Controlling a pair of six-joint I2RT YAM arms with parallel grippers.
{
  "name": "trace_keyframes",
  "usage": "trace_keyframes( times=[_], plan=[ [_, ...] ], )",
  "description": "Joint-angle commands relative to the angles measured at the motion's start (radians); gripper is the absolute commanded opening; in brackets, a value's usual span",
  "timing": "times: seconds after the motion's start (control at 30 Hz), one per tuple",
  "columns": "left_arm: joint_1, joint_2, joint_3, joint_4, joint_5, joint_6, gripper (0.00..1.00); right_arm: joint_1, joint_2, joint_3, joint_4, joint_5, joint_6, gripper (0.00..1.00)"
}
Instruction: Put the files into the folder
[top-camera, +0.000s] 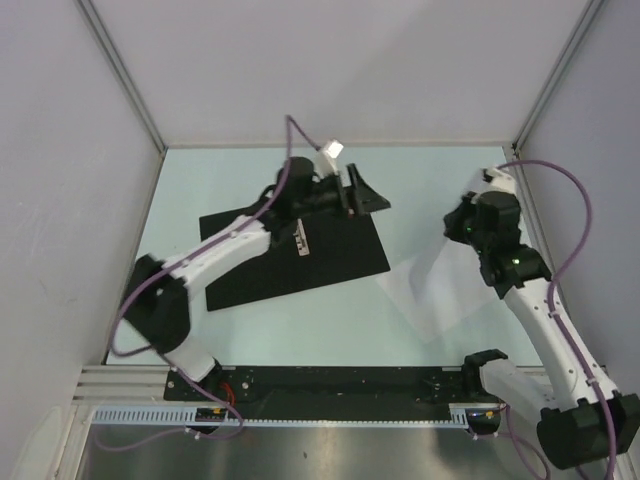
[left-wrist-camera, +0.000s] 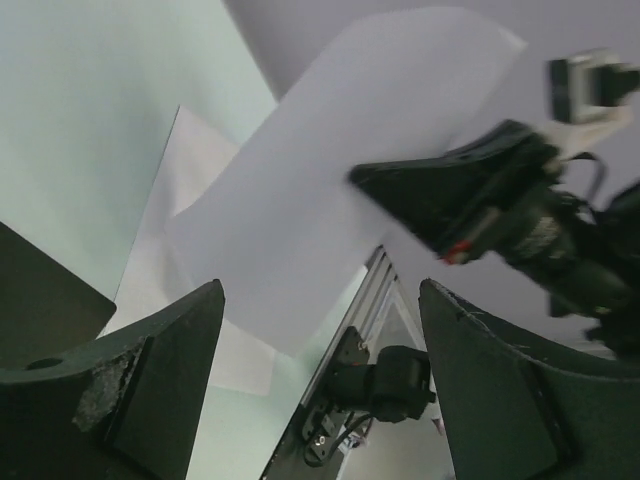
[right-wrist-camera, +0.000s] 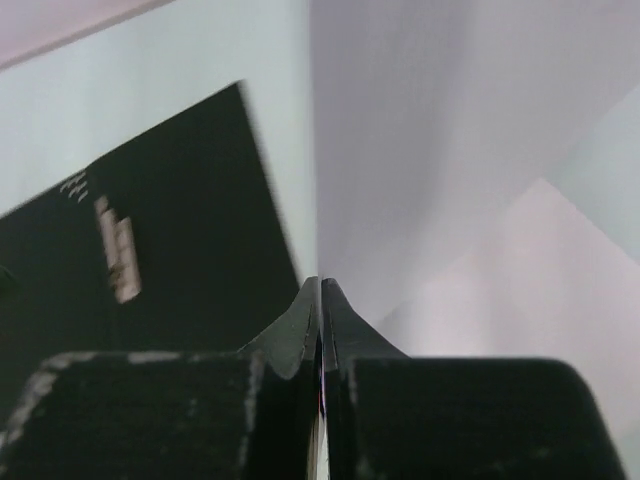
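The folder (top-camera: 330, 255) lies open on the table, black inside up, with its clip (top-camera: 302, 240); its red outside is hidden. My left gripper (top-camera: 368, 195) is open and empty above the folder's far right corner. My right gripper (top-camera: 455, 228) is shut on the edge of a white file sheet (top-camera: 440, 272) and holds it lifted right of the folder. A second sheet (top-camera: 435, 318) lies flat on the table beneath. The left wrist view shows the held sheet (left-wrist-camera: 330, 180), the flat sheet (left-wrist-camera: 180, 190) and my open gripper (left-wrist-camera: 320, 290). The right wrist view shows my shut gripper (right-wrist-camera: 320, 285), the sheet (right-wrist-camera: 430, 150) and the folder (right-wrist-camera: 180, 220).
Grey walls with metal frame posts (top-camera: 125, 75) enclose the pale green table (top-camera: 250, 330) on three sides. A black rail (top-camera: 330, 380) with the arm bases runs along the near edge. Purple cables (top-camera: 570, 230) loop off both arms.
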Motion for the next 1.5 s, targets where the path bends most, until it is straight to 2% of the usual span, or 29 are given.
trace_keyframes(
  times=[0.0, 0.1, 0.13, 0.17, 0.27, 0.33, 0.4, 0.53, 0.63, 0.7, 0.83, 0.97, 1.2, 1.47],
  plan=[
    [0.068, -0.245, -0.147, -0.020, -0.004, 0.069, 0.85, 0.226, 0.104, 0.148, 0.154, 0.021, -0.172, 0.00],
    [0.161, -0.392, -0.271, -0.087, -0.026, 0.110, 0.85, 0.384, 0.216, 0.233, 0.181, -0.071, -0.195, 0.00],
    [0.186, -0.427, -0.323, -0.101, -0.038, 0.125, 0.85, 0.412, 0.237, 0.275, 0.200, -0.190, -0.189, 0.00],
    [0.208, -0.457, -0.346, -0.159, -0.067, 0.158, 0.85, 0.445, 0.274, 0.289, 0.221, -0.246, -0.149, 0.00],
    [0.286, -0.554, -0.406, -0.244, -0.118, 0.210, 0.85, 0.436, 0.323, 0.299, 0.365, -0.508, -0.020, 0.00],
    [0.324, -0.588, -0.438, -0.270, -0.130, 0.225, 0.85, 0.371, 0.359, 0.299, 0.434, -0.672, 0.104, 0.00],
    [0.343, -0.597, -0.457, -0.293, -0.160, 0.235, 0.85, 0.267, 0.426, 0.299, 0.427, -0.758, 0.199, 0.00],
    [0.360, -0.574, -0.507, -0.302, -0.219, 0.209, 0.85, 0.098, 0.627, 0.297, 0.329, -0.991, 0.227, 0.00],
    [0.375, -0.525, -0.530, -0.279, -0.231, 0.163, 0.85, 0.045, 0.751, 0.306, 0.216, -0.971, 0.084, 0.00],
    [0.376, -0.488, -0.540, -0.264, -0.231, 0.150, 0.85, 0.025, 0.806, 0.308, 0.197, -0.975, 0.028, 0.00],
    [0.380, -0.455, -0.558, -0.238, -0.251, 0.146, 0.84, 0.005, 0.931, 0.316, 0.224, -0.952, -0.081, 0.00],
    [0.381, -0.444, -0.572, -0.232, -0.266, 0.156, 0.84, 0.011, 1.010, 0.326, 0.252, -0.855, -0.191, 0.00],
    [0.383, -0.428, -0.603, -0.210, -0.266, 0.161, 0.84, 0.002, 1.046, 0.352, 0.330, -0.756, -0.339, 0.00],
    [0.383, -0.431, -0.618, -0.204, -0.260, 0.170, 0.84, 0.059, 1.021, 0.363, 0.326, -0.809, -0.508, 0.00]
  ],
)
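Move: The right hand already pinches a sheet by its edge. The folder's open right cover lies about 28 cm to its left, 11 cm ahead and 22 cm below; the metal clip is about 9 cm farther left, level with that cover's middle, and the loose sheets lie below the hand, some 5 cm back. From the empty left hand, the right cover is about 11 cm ahead, 9 cm left and 25 cm down, the clip about 19 cm left and just as far ahead. The right hand keeps its pinch and swings the sheet quickly left by about 24 cm, rising slightly and turning counter-clockwise, then reverses: it goes down and forward and some 10 cm back to the right, lowering the sheet over the folder's right cover and ending low at the cover's outer edge. Meanwhile the left hand clears out of the way, sweeping left about 23 cm with fingers open, first up a little and then well down, to hover over the near part of the folder, left of the sheet. ##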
